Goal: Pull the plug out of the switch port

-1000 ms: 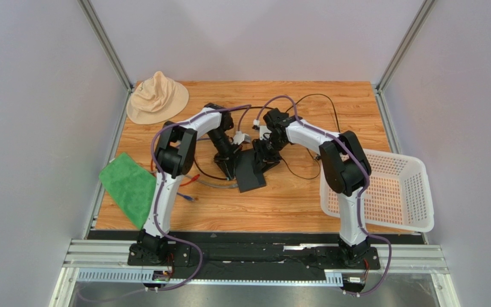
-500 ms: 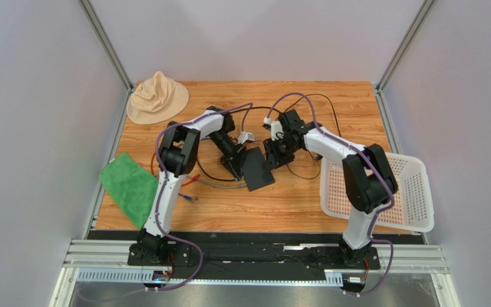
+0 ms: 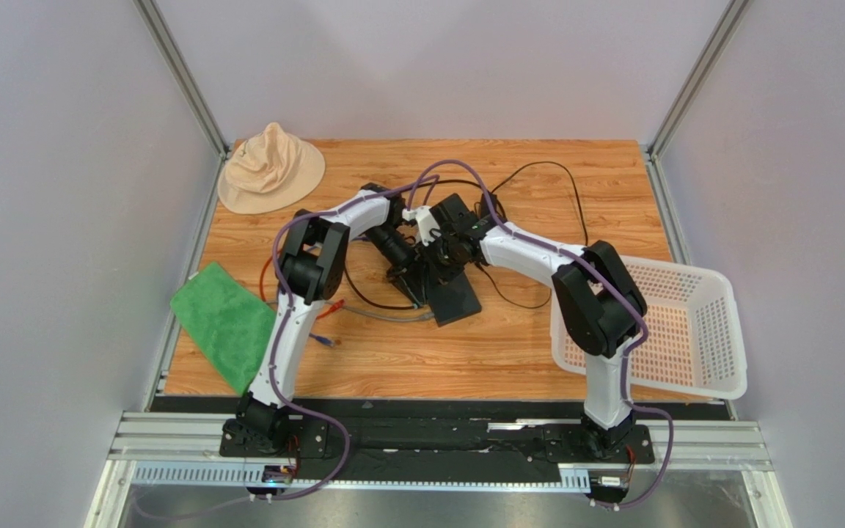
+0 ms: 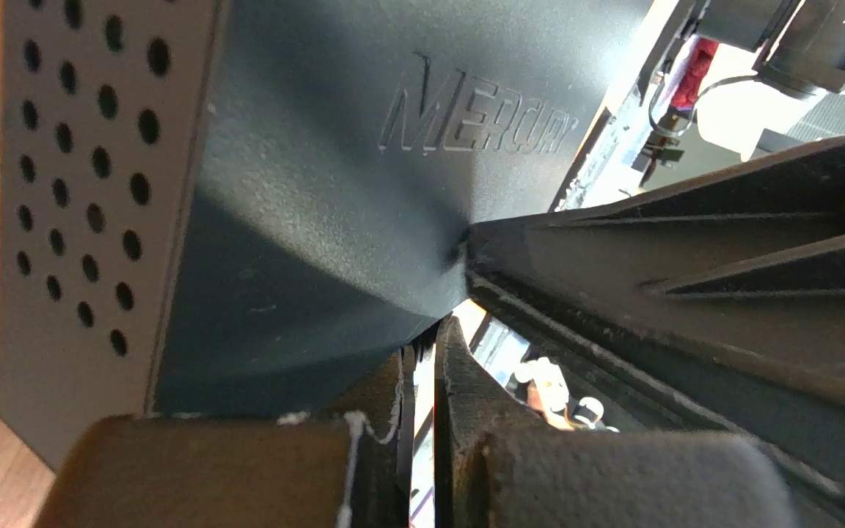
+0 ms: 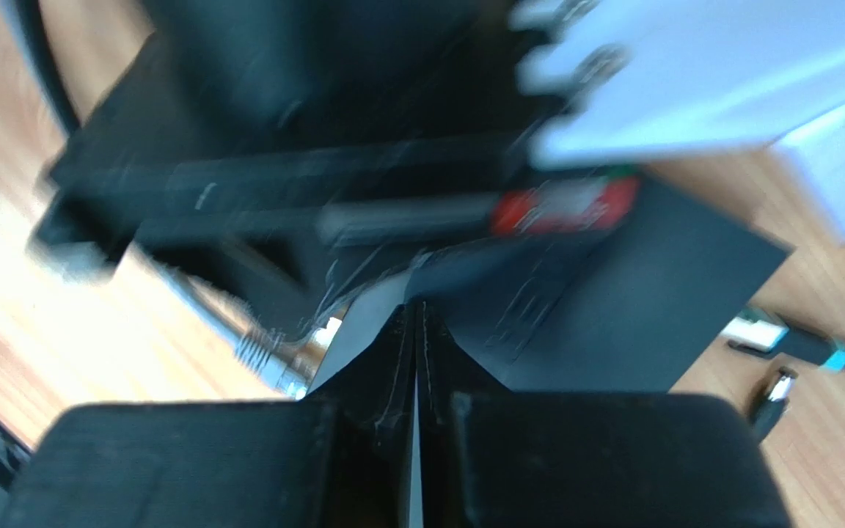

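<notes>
The switch (image 3: pixel 460 300) is a flat matte-black box lying mid-table; in the left wrist view the switch (image 4: pixel 317 198) fills the frame, with a logo and a perforated side. My left gripper (image 3: pixel 417 286) is at its left edge and stands shut (image 4: pixel 436 330), tips against the switch's top face, nothing between the fingers. My right gripper (image 3: pixel 438 267) is over the switch's far end, shut (image 5: pixel 414 314) and empty, right beside the left one. The grey cable's plug shows at the switch's left edge. The blurred ribbed piece (image 5: pixel 270 354) at the switch's edge is that plug.
A beige hat (image 3: pixel 270 167) lies at the back left and a green cloth (image 3: pixel 221 319) at the left edge. A white basket (image 3: pixel 669 330) stands on the right. Loose cable ends (image 3: pixel 333 314) lie left of the switch, a black cable (image 3: pixel 554 176) loops behind it.
My right arm swung right and back left over the switch's far end, and its gripper closed. The switch slid a little to the right. The left gripper stayed shut.
</notes>
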`<state>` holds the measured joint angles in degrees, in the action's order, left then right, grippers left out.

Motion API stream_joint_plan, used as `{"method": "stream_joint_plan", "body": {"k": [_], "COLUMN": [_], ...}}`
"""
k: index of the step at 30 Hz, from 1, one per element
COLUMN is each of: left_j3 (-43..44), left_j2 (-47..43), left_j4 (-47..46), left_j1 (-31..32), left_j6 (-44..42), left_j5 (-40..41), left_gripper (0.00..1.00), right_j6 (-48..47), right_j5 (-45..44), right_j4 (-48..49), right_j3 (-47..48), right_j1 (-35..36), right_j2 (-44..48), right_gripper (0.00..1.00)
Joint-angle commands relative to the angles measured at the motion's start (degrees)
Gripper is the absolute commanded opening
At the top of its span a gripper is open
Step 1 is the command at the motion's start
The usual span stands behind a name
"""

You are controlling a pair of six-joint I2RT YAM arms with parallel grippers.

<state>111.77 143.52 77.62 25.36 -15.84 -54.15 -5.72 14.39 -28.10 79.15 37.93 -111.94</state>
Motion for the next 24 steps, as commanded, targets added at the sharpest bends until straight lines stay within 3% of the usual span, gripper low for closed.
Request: {"method": "stream_joint_plan", "body": {"k": [1,5,8,12,16,19,24], "left_j3": [-3.4,-9.4,-13.0,-13.3,-9.6,-9.4,-17.4], "left_j2": [0.6,-3.1,-3.5,-4.7,-6.8,-9.9,-18.9], "left_j4": [0.7,-2.2,-2.5,-4.0,-5.8,-9.1,-20.9], "left_j1": [0.4,-1.9,-4.2,-8.5,-9.9,-10.6,-11.4], "left_j6": [4.1,6.9,6.3,7.5,8.5,9.9,13.1], "left_j5": [7.1,12.1,10.8,9.9,12.1,13.5,16.5], "left_gripper": [0.00,0.00,0.01,0.11,0.34,0.39,0.44], "right_j6": [3.2,5.5,6.4,7.0,7.0,6.8,6.3], "right_j5": [-7.8,-5.3,-4.6,-4.5,-5.1,-5.2,-4.3], "right_j4": [-8.0,-12.7,-13.2,-13.7,-14.3,-14.6,-14.3], "right_j3": [3.3,2.9,2.7,3.2,3.3,3.2,3.0], "right_j1": [-0.8,-1.8,-2.0,-2.2,-2.2,-2.3,-2.5], "right_j2": [-6.6,-10.4,-11.5,-12.6,-13.3,-13.7,-13.6], "right_gripper": [0.01,0.00,0.00,0.00,0.00,0.00,0.00]}}
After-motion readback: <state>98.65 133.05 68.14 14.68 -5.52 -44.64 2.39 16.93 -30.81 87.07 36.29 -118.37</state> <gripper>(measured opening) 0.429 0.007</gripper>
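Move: The left fingers are already closed on the black cable's plug at the switch's near-left edge, about 1 cm to their right. The switch's middle is some 7 cm right and 1 cm ahead of that hand. The grey plug is 2 cm back and 2 cm right, and the loose red plug some 15 cm left, level with it. From the right hand the switch's middle lies 3 cm back, 1 cm right and 2 cm down, and the black plug 5 cm back and 5 cm left. Pull the left gripper leftward with the plug pinched, slowly at first. After some 2 cm open it to a bit under half and carry on left and forward, clear of the plug and switch, about 8 cm in all, swinging roughly 15 degrees counter-clockwise. Meanwhile shift the shut right fingers about 2 cm forward and a little left, ending with their tips resting on the switch's far half. ##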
